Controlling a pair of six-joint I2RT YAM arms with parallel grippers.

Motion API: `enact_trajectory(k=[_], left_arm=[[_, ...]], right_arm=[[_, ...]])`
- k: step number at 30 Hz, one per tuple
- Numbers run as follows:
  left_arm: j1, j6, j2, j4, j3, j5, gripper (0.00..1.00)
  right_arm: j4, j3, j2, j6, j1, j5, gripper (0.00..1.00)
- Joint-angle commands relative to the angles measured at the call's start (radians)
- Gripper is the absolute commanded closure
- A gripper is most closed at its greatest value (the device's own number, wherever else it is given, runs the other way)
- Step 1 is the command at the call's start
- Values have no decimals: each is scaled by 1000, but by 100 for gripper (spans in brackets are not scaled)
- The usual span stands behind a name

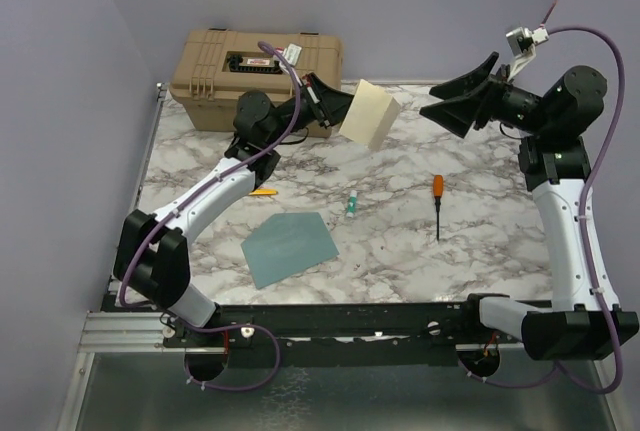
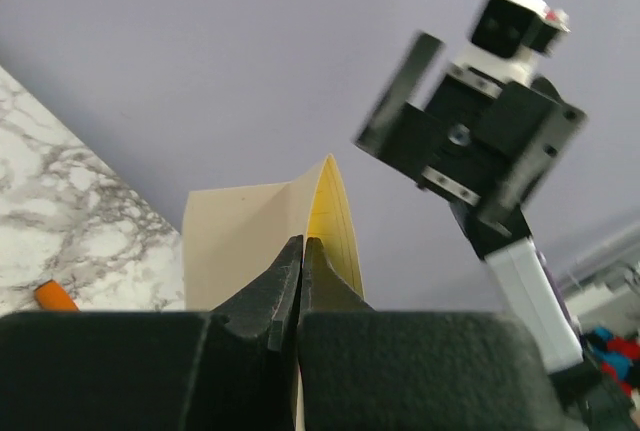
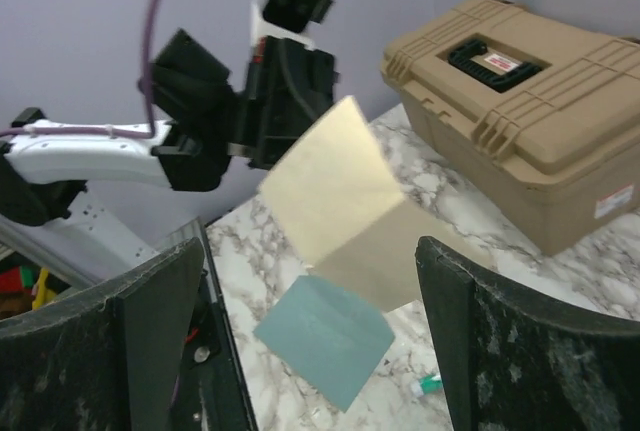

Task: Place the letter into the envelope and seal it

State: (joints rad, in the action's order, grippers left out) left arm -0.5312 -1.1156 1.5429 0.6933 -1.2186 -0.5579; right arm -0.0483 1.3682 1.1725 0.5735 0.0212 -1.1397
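Observation:
The cream letter hangs in the air above the back of the table, bent into a fold. My left gripper is shut on its left edge; in the left wrist view the jaws pinch the letter between them. My right gripper stands open a short way to the right of the letter and does not touch it. From the right wrist, the letter shows beyond the open right gripper. The teal envelope lies flat on the table near the front, also seen as the envelope below the letter.
A tan hard case stands at the back left, just behind the left gripper. An orange-handled screwdriver and a small green-and-white tube lie mid-table. A small orange item lies beside the left arm. Purple walls close the back and left.

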Motion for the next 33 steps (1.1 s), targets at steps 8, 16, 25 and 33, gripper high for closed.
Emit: enact_trajectory(k=[8, 16, 25, 33], left_arm=[[-3, -12, -45, 19, -90, -357, 100], [-3, -22, -28, 20, -140, -373, 100], [0, 17, -32, 20, -143, -375, 100], [79, 311, -128, -198, -51, -297, 56]], right_arm=[[-63, -54, 141, -124, -43, -207, 7], [-91, -82, 137, -113, -110, -397, 27], [-111, -88, 106, -74, -116, -400, 90], [-148, -90, 89, -27, -116, -351, 99]])
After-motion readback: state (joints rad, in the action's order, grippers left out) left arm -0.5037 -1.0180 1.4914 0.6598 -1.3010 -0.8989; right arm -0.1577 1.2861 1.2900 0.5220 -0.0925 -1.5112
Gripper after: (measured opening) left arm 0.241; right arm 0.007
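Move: The folded letter, still pinched by the left hand, has its middle about 11 cm to the right hand's left, 3 cm below it and 1 cm nearer the robot. From the left hand the letter lies some 4 cm right, 5 cm back and about level. On the table, some 45 cm below the right hand, the glue stick is 5 cm ahead and 13 cm left, and the screwdriver 5 cm ahead and 9 cm right. The right fingers, wide open at first, close fully on the letter's near right part, and only then do the left fingers start to part. To get there the right hand edges forward while sinking about 7 cm, then comes back and left, swinging some 25 degrees counter-clockwise. The left hand draws the letter back 7 cm and a little up, turning clockwise, before easing slightly forward and down. ##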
